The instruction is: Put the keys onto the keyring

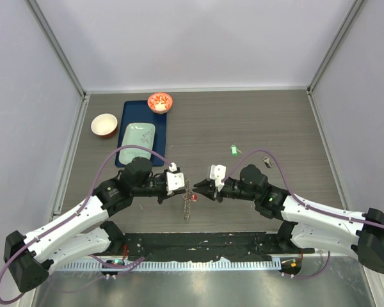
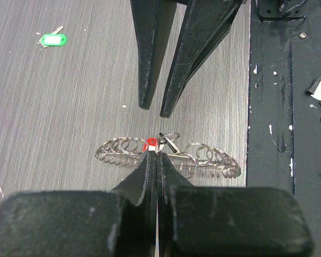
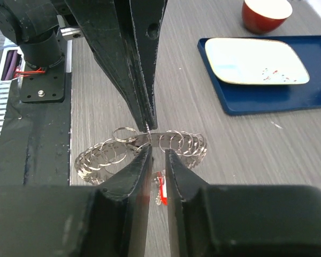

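Observation:
The keyring (image 1: 187,203), a silvery band strung with several small rings, hangs above the table between both arms. My left gripper (image 1: 184,187) is shut on its band, with the jaws pressed together in the left wrist view (image 2: 157,153). A red-headed key (image 3: 161,187) dangles at the keyring (image 3: 96,160), seen through the narrow gap of my right gripper (image 3: 158,152), whose jaws stand slightly apart and touch nothing I can make out. A green key (image 1: 232,149) and a dark key (image 1: 267,161) lie on the table beyond the right arm.
A blue tray (image 1: 129,109) with a pale plate (image 1: 136,139) sits at the back left. A red bowl (image 1: 160,102) stands on its far end and a white-lined bowl (image 1: 104,125) to its left. Black base plate (image 1: 198,246) along the near edge.

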Available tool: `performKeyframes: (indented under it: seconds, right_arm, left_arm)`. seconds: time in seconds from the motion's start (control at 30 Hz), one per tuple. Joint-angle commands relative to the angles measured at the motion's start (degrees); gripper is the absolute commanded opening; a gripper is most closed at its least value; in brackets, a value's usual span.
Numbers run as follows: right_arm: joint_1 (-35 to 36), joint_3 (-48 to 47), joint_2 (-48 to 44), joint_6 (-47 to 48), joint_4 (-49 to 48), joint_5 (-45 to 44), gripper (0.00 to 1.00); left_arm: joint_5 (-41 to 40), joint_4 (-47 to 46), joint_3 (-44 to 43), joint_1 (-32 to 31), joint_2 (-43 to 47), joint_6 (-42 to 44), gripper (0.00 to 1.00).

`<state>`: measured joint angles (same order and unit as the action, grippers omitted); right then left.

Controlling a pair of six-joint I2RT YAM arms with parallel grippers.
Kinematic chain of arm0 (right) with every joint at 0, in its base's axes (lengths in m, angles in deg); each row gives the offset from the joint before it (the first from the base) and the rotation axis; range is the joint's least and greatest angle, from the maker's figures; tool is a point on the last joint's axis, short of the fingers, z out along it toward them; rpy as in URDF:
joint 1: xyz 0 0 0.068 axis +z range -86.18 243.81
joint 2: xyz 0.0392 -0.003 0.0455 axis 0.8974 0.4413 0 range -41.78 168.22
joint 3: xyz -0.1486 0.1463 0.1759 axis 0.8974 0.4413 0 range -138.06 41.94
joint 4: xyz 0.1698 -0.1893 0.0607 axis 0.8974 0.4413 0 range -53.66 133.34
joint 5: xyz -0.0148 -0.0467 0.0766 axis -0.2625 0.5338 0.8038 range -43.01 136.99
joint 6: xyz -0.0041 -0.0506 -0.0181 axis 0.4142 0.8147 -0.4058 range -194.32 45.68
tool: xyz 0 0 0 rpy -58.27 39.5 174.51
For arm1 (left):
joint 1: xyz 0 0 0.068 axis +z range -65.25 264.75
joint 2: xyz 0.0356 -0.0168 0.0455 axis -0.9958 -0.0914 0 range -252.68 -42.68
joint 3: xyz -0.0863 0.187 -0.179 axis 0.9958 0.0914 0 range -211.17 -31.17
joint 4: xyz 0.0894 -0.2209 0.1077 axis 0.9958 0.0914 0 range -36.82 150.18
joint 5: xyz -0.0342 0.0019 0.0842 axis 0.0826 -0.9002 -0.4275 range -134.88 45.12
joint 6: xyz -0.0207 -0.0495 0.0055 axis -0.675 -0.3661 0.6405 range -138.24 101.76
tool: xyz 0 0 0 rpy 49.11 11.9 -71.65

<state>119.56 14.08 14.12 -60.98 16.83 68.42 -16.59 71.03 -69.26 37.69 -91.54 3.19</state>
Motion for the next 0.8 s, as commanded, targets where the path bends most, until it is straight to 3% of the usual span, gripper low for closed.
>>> performKeyframes:
  seconds: [0.0, 0.27, 0.77]
  right_arm:
    - [-0.11, -0.53, -2.9, -2.09, -0.79, -1.74, 0.26]
    - [0.24, 2.19, -0.71, -8.33, -7.82, -4.02, 0.46]
    - [1.47, 1.14, 1.75, -10.62, -9.5, -7.55, 0.44]
  left_arm:
    - [0.36, -2.64, -1.38, 0.22, 1.14, -0.07, 0.0]
    - [-1.13, -3.34, -1.81, 0.14, 1.05, -2.44, 0.0]
    - [-6.23, -4.75, -3.05, -0.48, 0.17, -7.54, 0.0]
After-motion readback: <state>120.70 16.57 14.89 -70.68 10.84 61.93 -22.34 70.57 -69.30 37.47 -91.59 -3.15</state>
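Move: The left hand holds the keyring, its middle some 6 cm below and 2 cm back. The black-fob key hangs by its fingertips, about 2 cm right, level fore and aft, and 2 cm below. From the right hand this key lies about 3 cm left, level fore and aft, and 3 cm below; the red-tagged key lies about 2 cm left, 2 cm back and 6 cm below. The green-tagged key lies about 14 cm ahead and 15 cm right on the table. Right fingers open wider almost in place beside the keyring; left keeps its pinch, turning some 10 degrees counter-clockwise. ##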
